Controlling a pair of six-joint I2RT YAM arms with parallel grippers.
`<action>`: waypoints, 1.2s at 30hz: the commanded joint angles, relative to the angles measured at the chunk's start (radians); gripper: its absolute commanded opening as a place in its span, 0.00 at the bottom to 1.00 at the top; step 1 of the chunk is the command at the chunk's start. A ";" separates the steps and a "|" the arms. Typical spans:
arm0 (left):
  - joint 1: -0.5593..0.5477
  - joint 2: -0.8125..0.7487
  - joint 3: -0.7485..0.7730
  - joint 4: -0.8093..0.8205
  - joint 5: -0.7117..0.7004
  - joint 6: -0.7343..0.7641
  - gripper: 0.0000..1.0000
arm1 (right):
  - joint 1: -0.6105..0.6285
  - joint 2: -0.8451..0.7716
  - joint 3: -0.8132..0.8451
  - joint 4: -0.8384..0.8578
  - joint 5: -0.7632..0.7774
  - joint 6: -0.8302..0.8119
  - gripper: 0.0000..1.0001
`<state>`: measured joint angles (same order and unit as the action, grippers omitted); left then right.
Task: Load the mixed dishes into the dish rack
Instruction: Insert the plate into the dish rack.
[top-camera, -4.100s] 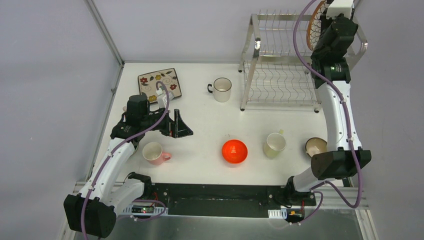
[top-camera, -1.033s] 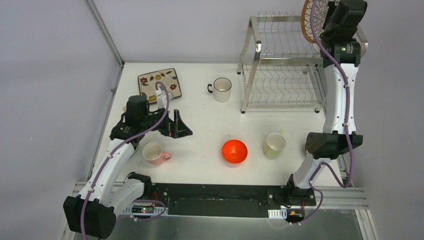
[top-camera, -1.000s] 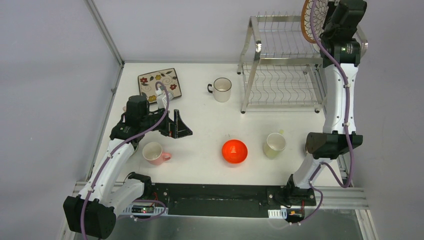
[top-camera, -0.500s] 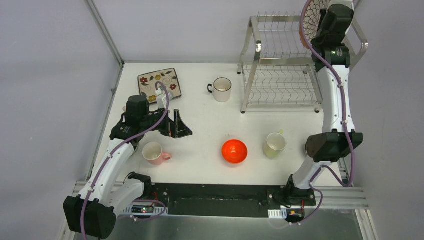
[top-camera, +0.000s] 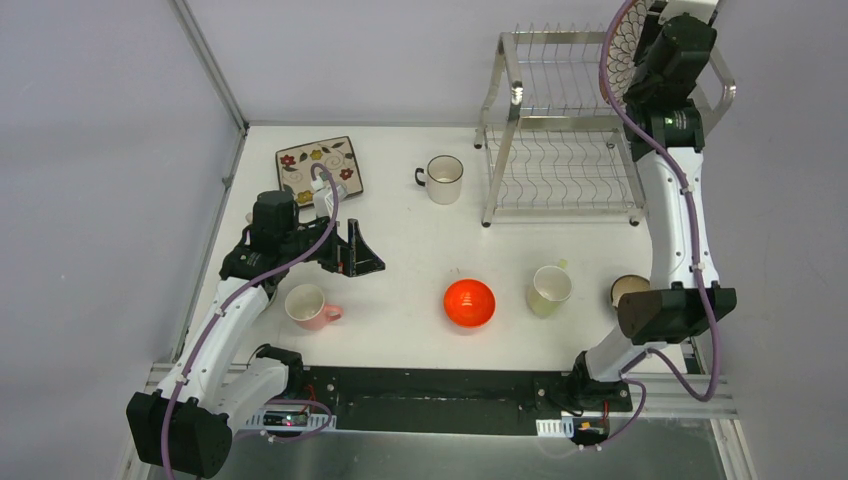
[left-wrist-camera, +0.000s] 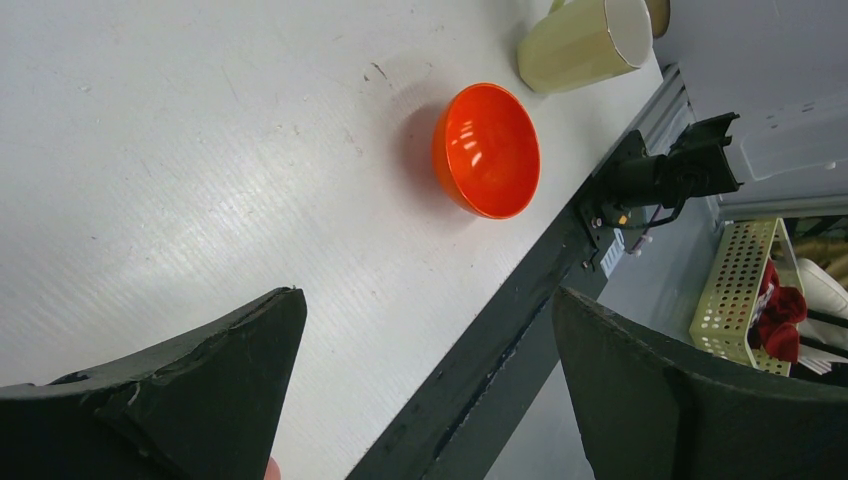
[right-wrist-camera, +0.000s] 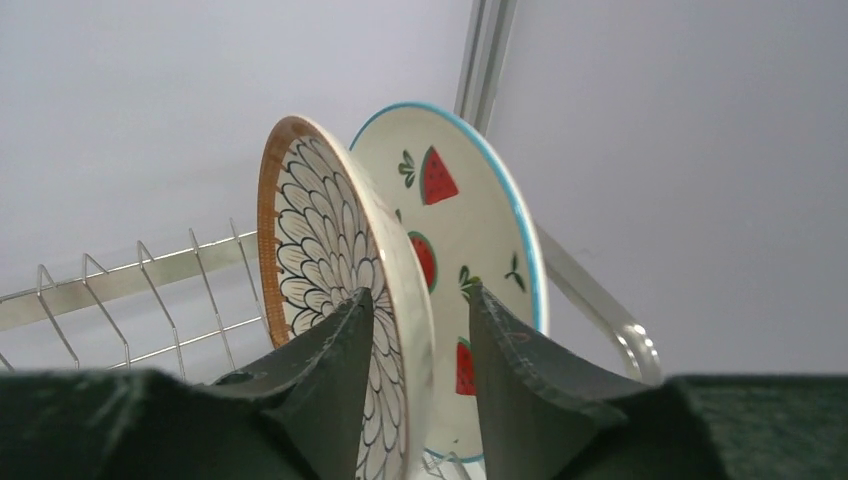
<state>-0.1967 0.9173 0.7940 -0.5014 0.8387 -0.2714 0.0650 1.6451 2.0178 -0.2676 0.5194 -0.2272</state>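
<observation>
The silver dish rack (top-camera: 560, 110) stands at the back right. Upright in its upper slots is the brown-petal round plate (right-wrist-camera: 300, 230), also visible from above (top-camera: 620, 45), in front of a white fruit-patterned plate (right-wrist-camera: 470, 220). My right gripper (right-wrist-camera: 420, 292) straddles the petal plate's rim with its jaws parted. One finger lies near the plate's face and the other stands off it. The left gripper (left-wrist-camera: 425, 295) hovers wide open and empty over the table's left side (top-camera: 365, 250). A red-orange bowl (top-camera: 469, 302) and a pale cup (top-camera: 549, 288) sit near the front.
A floral rectangular plate (top-camera: 320, 165) lies at the back left and a white cup (top-camera: 443, 178) beside the rack. A pink cup (top-camera: 308, 305) sits under the left arm. A dark brown bowl (top-camera: 628, 290) shows by the right arm's elbow.
The right gripper's jaws have parted around the petal plate, which stands in the upper rack slots. The right elbow swung toward the front, uncovering the brown bowl. The left arm has not moved.
</observation>
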 joint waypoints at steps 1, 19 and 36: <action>-0.005 -0.008 0.037 0.009 0.002 0.023 0.99 | 0.002 -0.088 -0.018 0.066 0.012 -0.011 0.46; -0.005 -0.008 0.047 -0.028 -0.130 0.021 0.99 | 0.093 -0.320 -0.078 -0.343 -0.291 0.300 1.00; -0.003 0.181 0.280 -0.139 -0.473 0.059 0.99 | 0.582 -0.556 -0.572 -0.497 -0.462 0.476 1.00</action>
<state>-0.1967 1.0492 0.9825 -0.6312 0.4721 -0.2760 0.5411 1.1183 1.5196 -0.7219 0.1062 0.1993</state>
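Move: The patterned plate stands in the dish rack's upper level, its rim still between the right hand's loosened fingers; its middle lies about 8 cm ahead, 3 cm left and level. The watermelon plate stands some 9 cm ahead and 3 cm right, and the upper rack's middle roughly 8 cm ahead, 10 cm left and 8 cm below. From the left hand the patterned plate is about 35 cm ahead, 52 cm right and 29 cm higher. Right hand opens wide, backs off the patterned plate, swings 20 cm left and down; left hand advances. ##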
